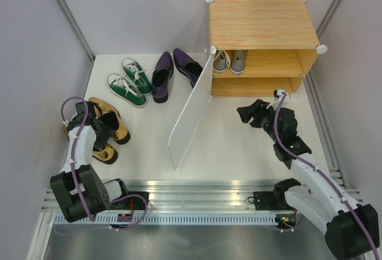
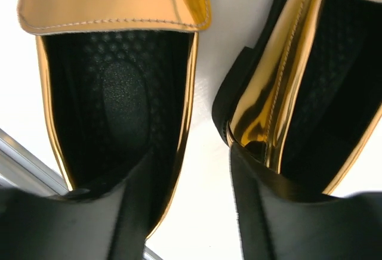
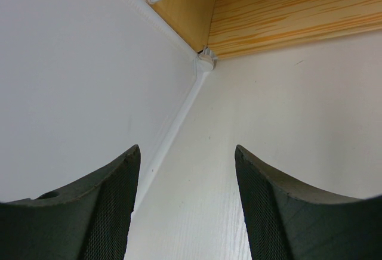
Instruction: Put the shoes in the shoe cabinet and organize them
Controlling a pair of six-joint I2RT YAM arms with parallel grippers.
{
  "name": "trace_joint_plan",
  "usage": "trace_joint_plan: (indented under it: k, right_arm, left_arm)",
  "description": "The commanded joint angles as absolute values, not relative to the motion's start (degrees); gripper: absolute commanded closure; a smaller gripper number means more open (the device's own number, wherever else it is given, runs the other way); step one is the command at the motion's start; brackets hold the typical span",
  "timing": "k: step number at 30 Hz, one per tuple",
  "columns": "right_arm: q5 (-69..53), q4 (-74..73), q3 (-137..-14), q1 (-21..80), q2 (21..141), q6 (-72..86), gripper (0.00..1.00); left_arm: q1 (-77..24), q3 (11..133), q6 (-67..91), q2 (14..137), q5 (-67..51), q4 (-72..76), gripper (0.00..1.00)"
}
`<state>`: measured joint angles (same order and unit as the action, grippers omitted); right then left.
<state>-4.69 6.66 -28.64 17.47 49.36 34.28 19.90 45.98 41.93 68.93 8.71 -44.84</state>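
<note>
Two shiny gold pointed shoes (image 1: 111, 120) lie side by side at the left of the table. My left gripper (image 1: 101, 131) is low over them. In the left wrist view its jaws (image 2: 197, 212) stand apart, one finger (image 2: 71, 224) inside the left gold shoe (image 2: 113, 9), the other (image 2: 286, 218) by the heel of the right gold shoe (image 2: 280, 93), with bare table between the two shoe walls. Green sneakers (image 1: 126, 89) and purple dress shoes (image 1: 162, 76) lie farther back. Grey sneakers (image 1: 230, 61) stand on the upper shelf of the shoe cabinet (image 1: 262, 21). My right gripper (image 1: 249, 114) is open and empty before the cabinet.
The cabinet's white door (image 1: 192, 111) swings out toward the table's middle, between the two arms. In the right wrist view the door (image 3: 71, 81) is on the left, a white corner connector (image 3: 206, 62) and the cabinet's wooden base (image 3: 286, 9) ahead. Grey walls close in both sides.
</note>
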Motion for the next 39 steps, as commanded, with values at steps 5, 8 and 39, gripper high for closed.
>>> trace_joint_plan:
  k: [5, 8, 39]
  right_arm:
    - [-3.34, 6.5, -29.0, 17.58, 47.02, 34.01, 0.31]
    - [-3.17, 6.15, -29.09, 17.58, 46.32, 33.84, 0.31]
    - [-2.46, 5.28, -30.67, 17.67, 47.55, 31.82, 0.32]
  left_arm:
    - [20.13, 43.51, 41.84, 68.37, 0.45, -42.55, 0.49]
    - [20.13, 42.98, 40.35, 71.36, -3.24, -42.36, 0.6]
    - [7.86, 74.15, 36.39, 54.57, 6.99, -45.44, 0.98]
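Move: The near gold shoe, the one the left hand goes for, has its middle about 5 cm to the left of that hand, 1 cm ahead and 5 cm below; its heel end lies nearly under the fingers. The other gold shoe stands some 7 cm ahead and 2 cm to the right, and the nearer green shoe roughly 17 cm ahead and 9 cm right, both also low. From the right hand the near gold shoe is about 52 cm left, 8 cm back and 16 cm down. The left fingers pinch the side wall of the near gold shoe towards its heel, one finger inside the shoe and the other outside, after easing about 2.5 cm right and 2 cm down while closing. Keeping the grip, the hand slides a little farther right, then lifts quickly, some 17 cm, drifting forward late as the wrist tips the fingers forward by about 20 degrees. ##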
